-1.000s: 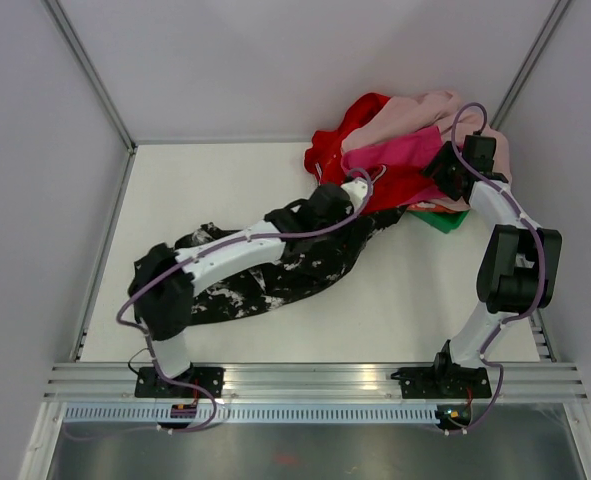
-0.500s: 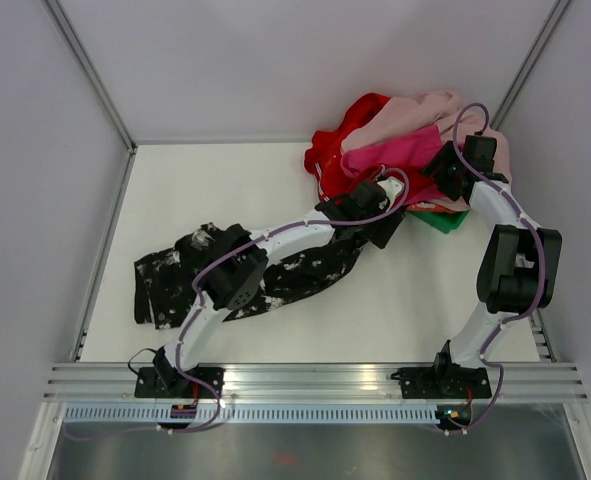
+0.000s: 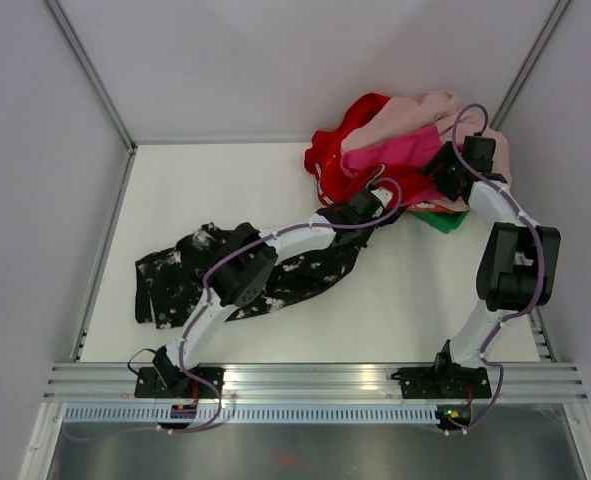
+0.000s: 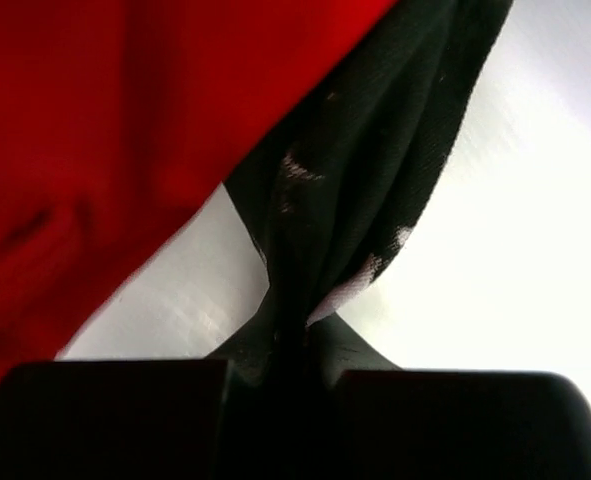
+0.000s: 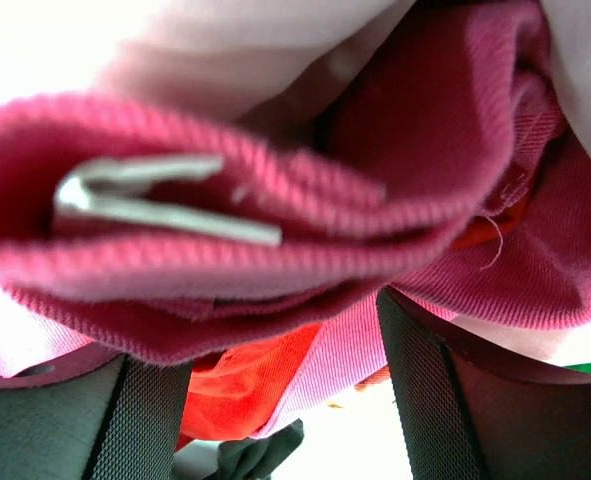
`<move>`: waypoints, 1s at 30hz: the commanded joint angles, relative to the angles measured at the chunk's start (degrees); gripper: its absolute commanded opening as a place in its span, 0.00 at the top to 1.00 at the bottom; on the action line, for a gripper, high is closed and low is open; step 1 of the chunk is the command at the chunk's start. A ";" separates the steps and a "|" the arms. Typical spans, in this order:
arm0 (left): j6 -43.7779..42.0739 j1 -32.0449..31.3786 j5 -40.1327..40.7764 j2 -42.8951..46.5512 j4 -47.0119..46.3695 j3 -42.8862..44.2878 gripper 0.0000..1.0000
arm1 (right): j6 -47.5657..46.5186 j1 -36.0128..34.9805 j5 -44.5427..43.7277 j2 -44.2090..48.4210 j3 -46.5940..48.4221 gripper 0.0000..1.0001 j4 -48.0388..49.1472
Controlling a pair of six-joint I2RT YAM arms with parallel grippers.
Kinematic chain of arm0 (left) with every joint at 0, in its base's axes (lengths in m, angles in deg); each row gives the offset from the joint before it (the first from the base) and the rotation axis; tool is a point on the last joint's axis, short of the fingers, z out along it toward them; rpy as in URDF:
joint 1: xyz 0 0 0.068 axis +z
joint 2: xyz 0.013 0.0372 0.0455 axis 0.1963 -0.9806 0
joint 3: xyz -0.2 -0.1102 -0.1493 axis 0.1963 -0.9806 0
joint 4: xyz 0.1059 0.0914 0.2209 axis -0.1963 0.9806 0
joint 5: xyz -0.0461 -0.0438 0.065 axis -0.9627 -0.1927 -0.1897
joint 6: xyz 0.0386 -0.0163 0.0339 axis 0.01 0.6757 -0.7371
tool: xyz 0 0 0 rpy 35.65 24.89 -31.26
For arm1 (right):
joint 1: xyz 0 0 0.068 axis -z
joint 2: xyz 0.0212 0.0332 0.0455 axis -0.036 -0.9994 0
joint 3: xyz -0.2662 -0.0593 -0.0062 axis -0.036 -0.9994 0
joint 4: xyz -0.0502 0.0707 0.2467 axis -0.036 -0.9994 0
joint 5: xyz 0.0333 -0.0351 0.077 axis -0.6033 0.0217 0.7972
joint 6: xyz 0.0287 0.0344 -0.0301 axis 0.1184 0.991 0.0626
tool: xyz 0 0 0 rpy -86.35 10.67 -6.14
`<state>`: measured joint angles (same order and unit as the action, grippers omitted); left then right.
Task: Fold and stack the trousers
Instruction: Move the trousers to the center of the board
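Note:
The trousers (image 3: pixel 310 277), black with white blotches, lie crumpled across the left half of the table, one end reaching the clothes pile. My left gripper (image 3: pixel 383 218) is stretched out to that end. In the left wrist view the left gripper (image 4: pixel 300 335) is shut on a bunched fold of the trousers (image 4: pixel 375 170), just beside the red garment (image 4: pixel 105 130). My right gripper (image 3: pixel 437 175) is buried in the pile. Its fingers (image 5: pixel 430 390) stand wide apart, with pink cloth (image 5: pixel 275 200) draped over and between them.
A heap of red (image 3: pixel 340 150) and pink clothes (image 3: pixel 415 130) fills the back right corner, with a green piece (image 3: pixel 445 218) at its near edge. White walls enclose the table on three sides. A metal rail (image 3: pixel 315 380) runs along the near edge.
My left arm reached further right to the edge of the pile, and its gripper went from open to shut on the trousers' end. The right arm stayed put.

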<state>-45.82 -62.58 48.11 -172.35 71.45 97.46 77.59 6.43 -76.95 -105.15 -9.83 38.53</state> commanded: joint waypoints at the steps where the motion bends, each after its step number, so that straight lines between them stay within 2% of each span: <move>1: 2.15 0.81 0.00 9.91 0.66 -5.33 0.98 | -0.02 1.18 -4.19 -1.48 -0.59 0.23 3.33; 2: 1.62 0.82 0.09 16.29 -1.78 -11.01 0.98 | -0.20 1.18 -4.71 -2.01 -0.68 0.23 3.24; 5: -0.05 1.34 0.53 26.17 -4.17 -17.99 0.98 | -0.90 1.26 -5.25 -2.80 -0.50 0.23 2.89; 6: -0.14 1.69 0.44 32.55 -4.53 -21.76 0.98 | -1.07 1.26 -5.42 -3.41 -0.33 0.23 2.71; 9: 1.43 3.71 -0.08 44.16 -4.97 -28.63 0.98 | -1.69 1.35 -6.21 -3.51 -0.33 0.23 2.54; 13: 2.32 6.00 1.93 55.69 -2.78 -36.72 0.98 | -2.48 1.70 -6.74 -3.07 -0.07 0.23 2.62; 17: 4.34 7.40 6.32 63.53 1.53 -44.36 0.98 | -3.62 2.14 -7.87 -3.06 1.69 0.23 2.27; 22: 9.43 10.03 12.91 73.02 8.10 -48.16 0.98 | -4.42 2.14 -7.62 -2.72 3.45 0.23 1.13; 26: 10.49 14.08 18.44 84.87 10.76 -50.44 0.98 | -4.68 2.14 -7.80 -1.31 2.66 0.24 0.78; 30: 8.14 17.78 18.38 89.47 13.57 -50.10 0.98 | -5.12 2.14 -7.27 0.18 1.08 0.24 0.78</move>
<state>-38.30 -46.06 62.73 -85.71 83.08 46.49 74.38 5.86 -75.71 -106.39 -8.80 36.54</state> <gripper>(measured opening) 0.091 0.762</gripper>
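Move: The left hand, low over the board, already pinches the dark trousers near their right end. The main spread of the trousers lies some 34 cm to its left and 14 cm nearer the base, about level in height. From the hand, the red garment's middle is about 12 cm ahead and 3 cm left; the green box's near corner is about 12 cm right, straight level with it. From the right hand, the trousers' spread is roughly 48 cm left, 23 cm back and 12 cm lower. Keeping its pinch on the trousers, the left hand first lifts steeply away from the board beside the red garment while starting left and back, then sweeps faster to its left towards and up over the trousers' main spread, ending about 34 cm left, 26 cm higher and 11 cm back. Over the second half the wrist swings counter-clockwise by some 30 degrees and the fingers tip up from the board, the loose end of the trousers trailing from the grip, while the right hand, its fingers still open among the other clothes, shifts about 2 cm left and eases most of the way back. ##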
